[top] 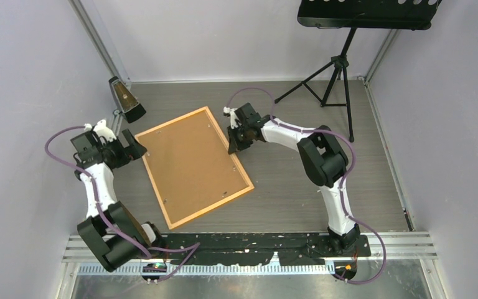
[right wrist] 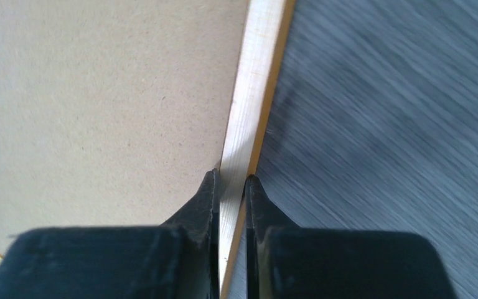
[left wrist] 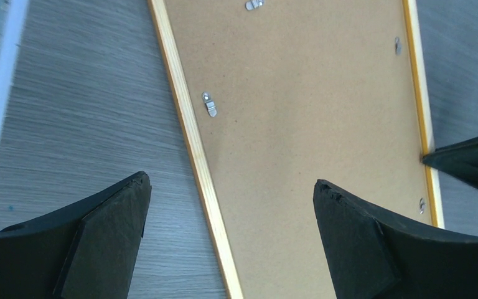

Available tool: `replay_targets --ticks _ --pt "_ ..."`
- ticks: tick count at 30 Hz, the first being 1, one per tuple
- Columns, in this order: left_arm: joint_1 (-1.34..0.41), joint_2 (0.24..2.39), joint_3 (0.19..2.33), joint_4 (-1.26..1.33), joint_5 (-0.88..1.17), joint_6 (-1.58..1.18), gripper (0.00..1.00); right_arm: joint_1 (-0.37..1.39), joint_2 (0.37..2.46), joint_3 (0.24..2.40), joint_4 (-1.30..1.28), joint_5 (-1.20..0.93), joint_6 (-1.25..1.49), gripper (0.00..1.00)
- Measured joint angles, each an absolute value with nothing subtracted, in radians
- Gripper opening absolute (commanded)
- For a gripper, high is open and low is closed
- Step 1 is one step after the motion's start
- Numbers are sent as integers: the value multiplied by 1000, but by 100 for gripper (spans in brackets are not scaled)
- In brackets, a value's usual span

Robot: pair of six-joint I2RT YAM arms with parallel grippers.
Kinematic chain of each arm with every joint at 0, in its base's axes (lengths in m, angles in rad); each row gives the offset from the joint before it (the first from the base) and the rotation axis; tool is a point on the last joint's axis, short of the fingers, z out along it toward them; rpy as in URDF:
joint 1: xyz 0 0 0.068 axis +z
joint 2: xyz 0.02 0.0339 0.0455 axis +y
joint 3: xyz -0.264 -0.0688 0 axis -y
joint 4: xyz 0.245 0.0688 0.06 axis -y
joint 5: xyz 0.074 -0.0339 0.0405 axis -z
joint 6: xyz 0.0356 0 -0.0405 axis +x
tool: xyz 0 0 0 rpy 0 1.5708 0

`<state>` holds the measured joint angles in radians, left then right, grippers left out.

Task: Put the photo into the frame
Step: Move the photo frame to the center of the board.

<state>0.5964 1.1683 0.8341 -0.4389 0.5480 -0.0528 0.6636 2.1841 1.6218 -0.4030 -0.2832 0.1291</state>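
The orange wooden frame lies face down and slantwise on the grey table, its brown backing board facing up. The photo is hidden from all views. My right gripper is at the frame's right long edge, and the right wrist view shows it shut on the thin pale rim. My left gripper hovers over the frame's upper left corner. In the left wrist view it is wide open, straddling the frame's rim with nothing between its fingers.
A black tripod music stand is at the back right. A small dark pyramid-shaped object sits at the back left near the frame's corner. Small metal clips dot the backing board. Walls close in on three sides.
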Motion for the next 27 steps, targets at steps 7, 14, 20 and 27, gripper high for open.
replay_targets --ticks 7,14,20,27 --pt "504 1285 855 -492 546 11 100 544 2024 1341 -229 -277 196 6" --pt "300 1382 983 -553 502 82 100 366 1786 1034 -193 -237 224 6" --pt "95 1533 1189 -636 419 123 99 290 1670 901 -191 -226 238 34" --pt "-105 1829 1551 -760 269 70 99 285 1669 904 -228 -233 194 50"
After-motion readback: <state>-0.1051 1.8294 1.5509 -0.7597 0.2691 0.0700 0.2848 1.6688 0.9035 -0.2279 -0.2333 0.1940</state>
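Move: The photo frame lies face down, its right bar already pinched between the right fingertips, its middle about 15 cm to that hand's left and 6 cm back at the same height. The board's centre, where it is to go, is some 7 cm right and 3 cm back of the right hand. From the open left hand the frame's middle is about 22 cm right, 1 cm ahead and 12 cm down; its far-left corner is some 14 cm ahead and 1 cm left. The frame is dragged by its right bar as the right hand sweeps about 21 cm to its right at table level, ending 4 cm farther back and turning nearly 30 degrees clockwise; it stops there and its fingers open around the bar, letting go. The left hand, wide open, swings about 18 cm right and 12 cm forward, following the frame's left side without touching it and also turning clockwise. ##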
